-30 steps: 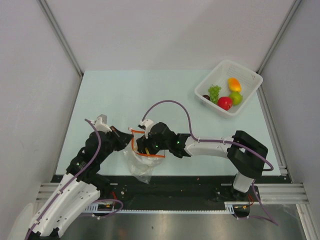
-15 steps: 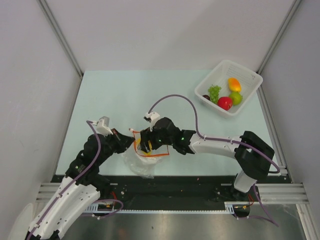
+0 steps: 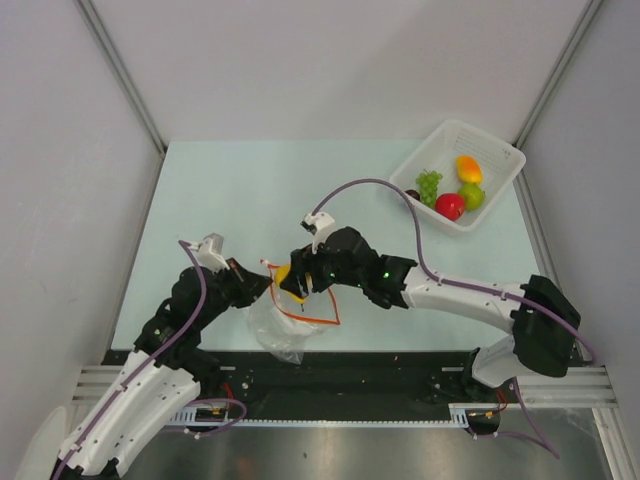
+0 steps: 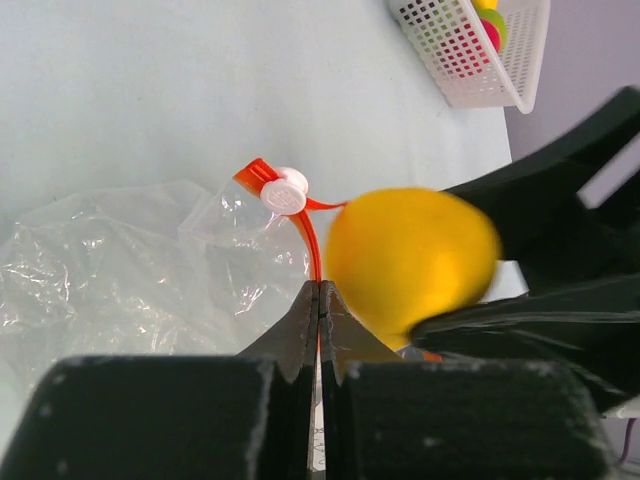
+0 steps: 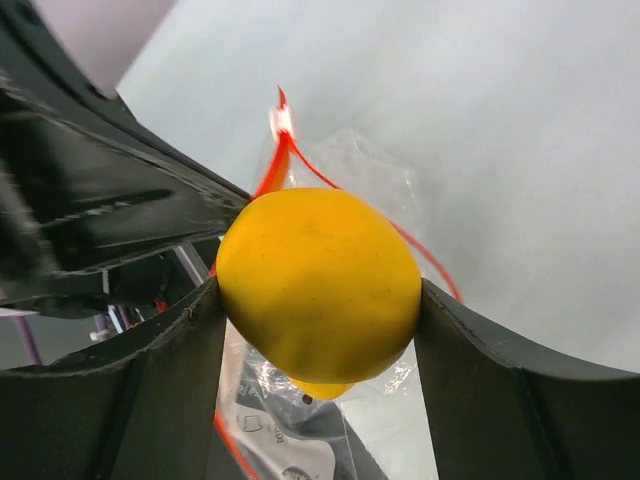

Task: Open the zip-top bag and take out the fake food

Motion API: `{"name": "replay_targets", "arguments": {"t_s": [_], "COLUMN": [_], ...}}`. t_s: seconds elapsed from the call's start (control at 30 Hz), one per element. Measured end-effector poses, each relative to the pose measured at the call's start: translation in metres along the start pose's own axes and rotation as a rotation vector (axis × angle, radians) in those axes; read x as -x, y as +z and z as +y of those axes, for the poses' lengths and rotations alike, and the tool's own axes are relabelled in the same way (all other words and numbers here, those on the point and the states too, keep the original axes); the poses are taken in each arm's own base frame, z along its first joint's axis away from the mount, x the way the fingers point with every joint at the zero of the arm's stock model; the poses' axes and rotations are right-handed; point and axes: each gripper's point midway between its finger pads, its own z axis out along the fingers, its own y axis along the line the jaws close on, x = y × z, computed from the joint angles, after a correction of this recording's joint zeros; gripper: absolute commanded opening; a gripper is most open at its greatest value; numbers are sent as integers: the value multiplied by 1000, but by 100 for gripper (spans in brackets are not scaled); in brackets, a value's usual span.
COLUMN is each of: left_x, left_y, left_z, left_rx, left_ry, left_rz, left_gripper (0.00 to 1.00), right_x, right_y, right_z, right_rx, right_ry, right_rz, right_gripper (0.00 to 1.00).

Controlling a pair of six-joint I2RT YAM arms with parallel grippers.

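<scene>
The clear zip-top bag (image 3: 278, 328) lies crumpled near the front edge, its orange-red zip strip (image 3: 318, 318) pulled open. My left gripper (image 3: 263, 279) is shut on that strip (image 4: 318, 245) just below the white slider (image 4: 284, 192). My right gripper (image 3: 296, 281) is shut on a yellow pear (image 3: 284, 275), one piece of the fake food, just above the bag's mouth. The pear (image 5: 318, 285) fills the gap between the right fingers, with the bag (image 5: 350, 165) behind it. In the left wrist view the pear (image 4: 410, 260) sits right beside my left gripper (image 4: 320, 292).
A white mesh basket (image 3: 500, 150) stands at the far right corner, also seen in the left wrist view (image 4: 470, 60). It holds green grapes (image 3: 428, 184), a red apple (image 3: 450, 206), a green fruit (image 3: 472, 196) and an orange-yellow fruit (image 3: 468, 168). Grey walls flank the table.
My right gripper has risen out of the bag's mouth with the yellow pear, which now shows. The right arm has stretched out to the right. The left gripper keeps its hold on the strip.
</scene>
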Motion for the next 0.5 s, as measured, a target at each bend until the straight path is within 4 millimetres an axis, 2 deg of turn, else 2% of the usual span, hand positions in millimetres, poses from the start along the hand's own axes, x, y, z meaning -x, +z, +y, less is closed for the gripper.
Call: {"name": "replay_targets", "arguments": {"t_s": [0.17, 0.3, 0.4, 0.5], "left_x": [-1, -3, -3, -4], "left_y": [-2, -2, -2, -2], "left_z": [3, 5, 5, 6], "left_rx": [10, 16, 16, 21], "left_ry": [-1, -1, -1, -1], "left_rz": [-1, 4, 5, 7], "left_gripper": [0, 0, 0, 0], "right_x": [37, 62, 84, 109], "right_y": [-31, -49, -60, -77], "right_z": [8, -3, -32, -80], "right_rx": [6, -23, -97, -228], "right_ry": [-17, -12, 14, 57], "right_rz": [-112, -186, -245, -324], "right_gripper": [17, 17, 18, 18]}}
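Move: My right hand already holds the yellow fake food, just above the bag mouth. The basket it is bound for lies about 34 cm ahead, 42 cm to its right and 9 cm lower; the plum in it is some 28 cm ahead and 31 cm right of the hand, the red food 26 cm ahead and 40 cm right. The bag mouth sits 3 cm back, 2 cm right and 3 cm below. From my left hand the basket is roughly 34 cm ahead and 48 cm right. I lift the yellow food up and away from the bag mouth with my right hand, nearly straight up for the first 5 cm or so, then swing forward and to the right, about 9 cm each way and gathering speed, towards the basket. The wrist turns some 20 degrees clockwise and the grip stays as it is, while my left hand keeps the orange bag rim pinched in place. ##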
